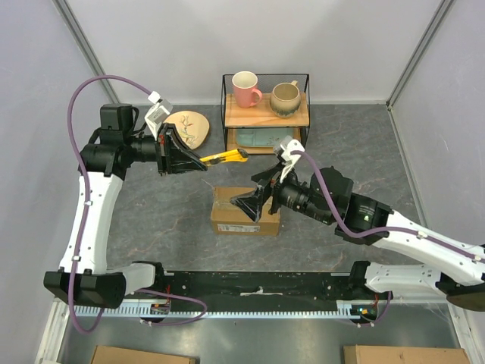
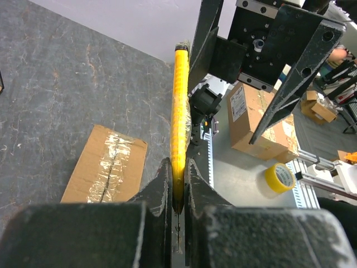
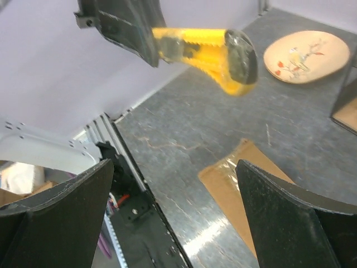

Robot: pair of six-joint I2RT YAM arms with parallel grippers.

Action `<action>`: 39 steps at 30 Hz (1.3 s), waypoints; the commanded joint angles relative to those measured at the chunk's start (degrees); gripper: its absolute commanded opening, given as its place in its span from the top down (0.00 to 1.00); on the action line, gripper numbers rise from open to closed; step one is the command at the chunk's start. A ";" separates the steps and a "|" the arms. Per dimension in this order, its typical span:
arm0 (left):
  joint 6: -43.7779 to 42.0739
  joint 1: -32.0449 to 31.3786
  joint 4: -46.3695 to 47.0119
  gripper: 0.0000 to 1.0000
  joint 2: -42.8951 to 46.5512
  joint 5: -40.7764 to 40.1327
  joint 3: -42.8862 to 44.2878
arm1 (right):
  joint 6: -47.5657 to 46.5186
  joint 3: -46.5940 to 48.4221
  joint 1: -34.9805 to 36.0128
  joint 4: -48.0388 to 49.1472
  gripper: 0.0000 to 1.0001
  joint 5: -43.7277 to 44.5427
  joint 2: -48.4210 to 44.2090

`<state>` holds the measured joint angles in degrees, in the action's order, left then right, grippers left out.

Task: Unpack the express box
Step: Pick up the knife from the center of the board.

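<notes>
The express box [image 1: 227,220], a brown carton with clear tape along its top seam, lies flat on the grey table; it also shows in the left wrist view [image 2: 106,164] and the right wrist view [image 3: 245,184]. My left gripper [image 1: 198,159] is shut on a yellow utility knife [image 1: 221,157], held in the air behind and to the left of the box, its far end pointing right. The knife handle [image 2: 179,111] runs straight out from between the left fingers. My right gripper [image 1: 258,191] hangs open over the box's right part, nothing between its fingers [image 3: 284,218]. The knife [image 3: 206,47] floats above them.
A wire-framed wooden shelf [image 1: 265,114] at the back holds a pink mug [image 1: 246,87] and a beige mug [image 1: 286,97]. A patterned plate [image 1: 188,129] lies left of it. Off the table's near edge sit cardboard boxes [image 2: 256,120] and a yellow tape roll [image 2: 279,177].
</notes>
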<state>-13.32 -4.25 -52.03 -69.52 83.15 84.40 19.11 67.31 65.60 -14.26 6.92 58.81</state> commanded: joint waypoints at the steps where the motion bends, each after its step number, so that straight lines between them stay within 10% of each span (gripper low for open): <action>1: 4.09 0.21 2.20 0.98 -0.18 15.11 2.70 | 5.84 -2.09 -2.05 18.26 0.02 -6.47 2.10; 23: 5.58 0.12 2.46 0.98 2.54 18.27 -0.38 | 15.16 -10.27 -8.21 52.75 0.23 -11.22 13.09; 39: 6.73 0.12 2.55 0.98 4.48 20.03 -3.10 | 18.68 -7.98 -9.27 58.39 0.76 -17.99 18.28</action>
<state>-8.75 -4.19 -50.50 -67.07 82.89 81.78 37.54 57.41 56.40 41.28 -9.54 77.23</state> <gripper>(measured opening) 0.075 0.343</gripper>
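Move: The yellow knife is held by its far end in the shut left hand, its middle about 5 cm to that hand's right, 1 cm ahead and level. From the open right hand, the knife's middle is about 10 cm left, 5 cm ahead and 3 cm above. The cardboard box lies some 30 cm below the right hand, 6 cm ahead and 3 cm left; the shelf stands roughly 33 cm ahead, 4 cm right and 25 cm below. Right hand reaches about 8 cm left, 5 cm forward, tipping fingers up some 30 degrees, closing around the knife's free end. ##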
